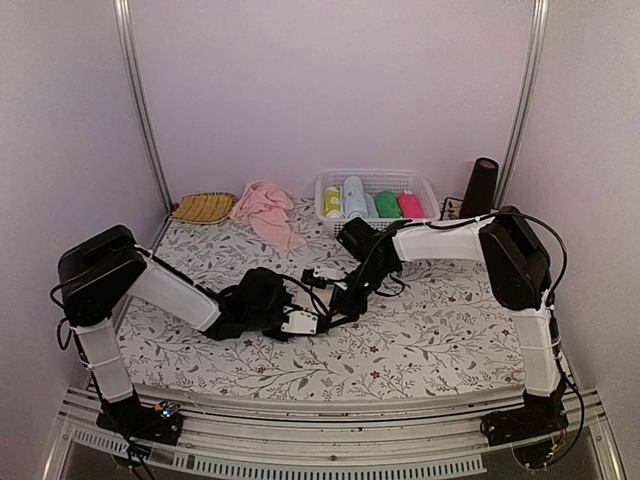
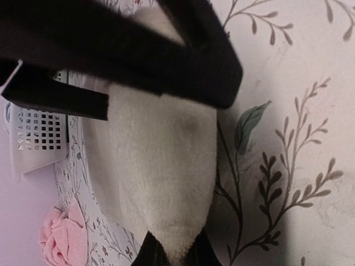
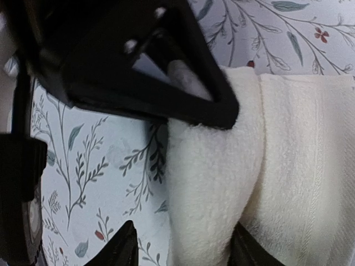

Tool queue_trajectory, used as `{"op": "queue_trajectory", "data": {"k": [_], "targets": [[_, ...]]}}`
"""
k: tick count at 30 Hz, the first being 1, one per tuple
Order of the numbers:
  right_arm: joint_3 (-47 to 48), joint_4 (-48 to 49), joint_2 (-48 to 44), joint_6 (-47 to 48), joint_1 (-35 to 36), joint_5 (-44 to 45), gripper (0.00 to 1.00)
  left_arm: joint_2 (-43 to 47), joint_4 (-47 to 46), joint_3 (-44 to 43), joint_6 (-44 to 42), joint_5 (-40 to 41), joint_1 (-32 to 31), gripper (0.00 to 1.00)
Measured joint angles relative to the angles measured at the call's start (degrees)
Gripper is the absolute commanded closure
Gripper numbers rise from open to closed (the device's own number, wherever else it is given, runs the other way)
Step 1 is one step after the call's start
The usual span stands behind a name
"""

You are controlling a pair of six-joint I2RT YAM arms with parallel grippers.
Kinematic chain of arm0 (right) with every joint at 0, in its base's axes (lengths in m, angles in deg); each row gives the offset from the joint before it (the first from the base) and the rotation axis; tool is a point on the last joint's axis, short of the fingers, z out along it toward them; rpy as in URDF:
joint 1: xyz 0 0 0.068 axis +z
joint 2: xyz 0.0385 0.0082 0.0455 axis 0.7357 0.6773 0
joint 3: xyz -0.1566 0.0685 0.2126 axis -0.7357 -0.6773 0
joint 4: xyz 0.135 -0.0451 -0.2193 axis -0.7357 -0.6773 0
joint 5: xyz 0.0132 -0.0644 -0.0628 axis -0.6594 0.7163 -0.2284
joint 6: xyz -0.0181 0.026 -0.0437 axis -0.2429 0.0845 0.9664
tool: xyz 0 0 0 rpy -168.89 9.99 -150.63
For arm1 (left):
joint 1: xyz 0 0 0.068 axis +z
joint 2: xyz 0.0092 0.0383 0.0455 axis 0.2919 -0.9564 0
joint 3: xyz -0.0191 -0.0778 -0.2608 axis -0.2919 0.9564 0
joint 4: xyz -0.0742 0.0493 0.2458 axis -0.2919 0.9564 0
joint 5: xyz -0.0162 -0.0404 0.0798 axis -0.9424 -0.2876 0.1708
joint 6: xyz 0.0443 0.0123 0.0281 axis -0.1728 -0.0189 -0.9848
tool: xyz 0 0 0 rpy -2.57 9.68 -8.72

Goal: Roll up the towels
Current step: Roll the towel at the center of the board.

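The cream towel lies partly rolled on the flowered table cover, and in the top view both grippers hide it. My left gripper is shut, pinching the towel's rolled end between its fingertips. My right gripper stands open around a thick fold of the same cream towel; its left finger is clear of the cloth. In the top view the left gripper and right gripper meet mid-table. The pink towel lies crumpled at the back.
A white basket at the back holds several coloured towel rolls. A woven yellow tray sits at the back left and a dark cylinder at the back right. Each arm's fingers cross the top of the other's wrist view.
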Motion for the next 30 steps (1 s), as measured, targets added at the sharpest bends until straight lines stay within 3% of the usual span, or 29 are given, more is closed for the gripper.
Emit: {"op": "queue_trajectory", "data": {"k": [7, 16, 24, 30], "targets": [[-14.0, 5.7, -13.9, -0.1, -0.5, 7.3, 0.23, -0.3, 20.2, -10.9, 4.5, -8.6, 1.7, 1.00], [-32.4, 22.7, -29.0, 0.3, -0.6, 17.7, 0.23, -6.3, 41.8, -26.8, 9.0, -18.1, 4.4, 1.00], [-46.0, 38.0, -32.9, 4.8, 3.1, 27.5, 0.26, -13.9, 59.1, -41.1, 11.4, -28.3, 7.7, 1.00], [-50.2, 48.2, -33.4, 11.1, 6.9, 33.2, 0.27, -19.1, 69.3, -49.5, 12.5, -34.9, 9.7, 1.00]]}}
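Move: Between the two hands lies the towel's roll, its left end already pinched by the left fingers, its middle about 4 cm to that hand's right and level with it. The towel's flat part starts beyond the roll, some 4 cm ahead and 5 cm to the right. The pink towel is roughly 25 cm ahead and 9 cm left. From the right hand, already opening around the roll, its middle is about 4 cm left; the basket is about 30 cm ahead and 10 cm right. Keeping its pinch on the roll's left end, the left hand tips over by some 55 degrees, fingers swinging from forward-down to down and slightly back, while easing about 3 cm right. The right fingers open wide and come free, going about 8 cm right in an arc that rises 6 cm, sinks partway, then edges back left; that wrist swings round to point forward, left and down. ##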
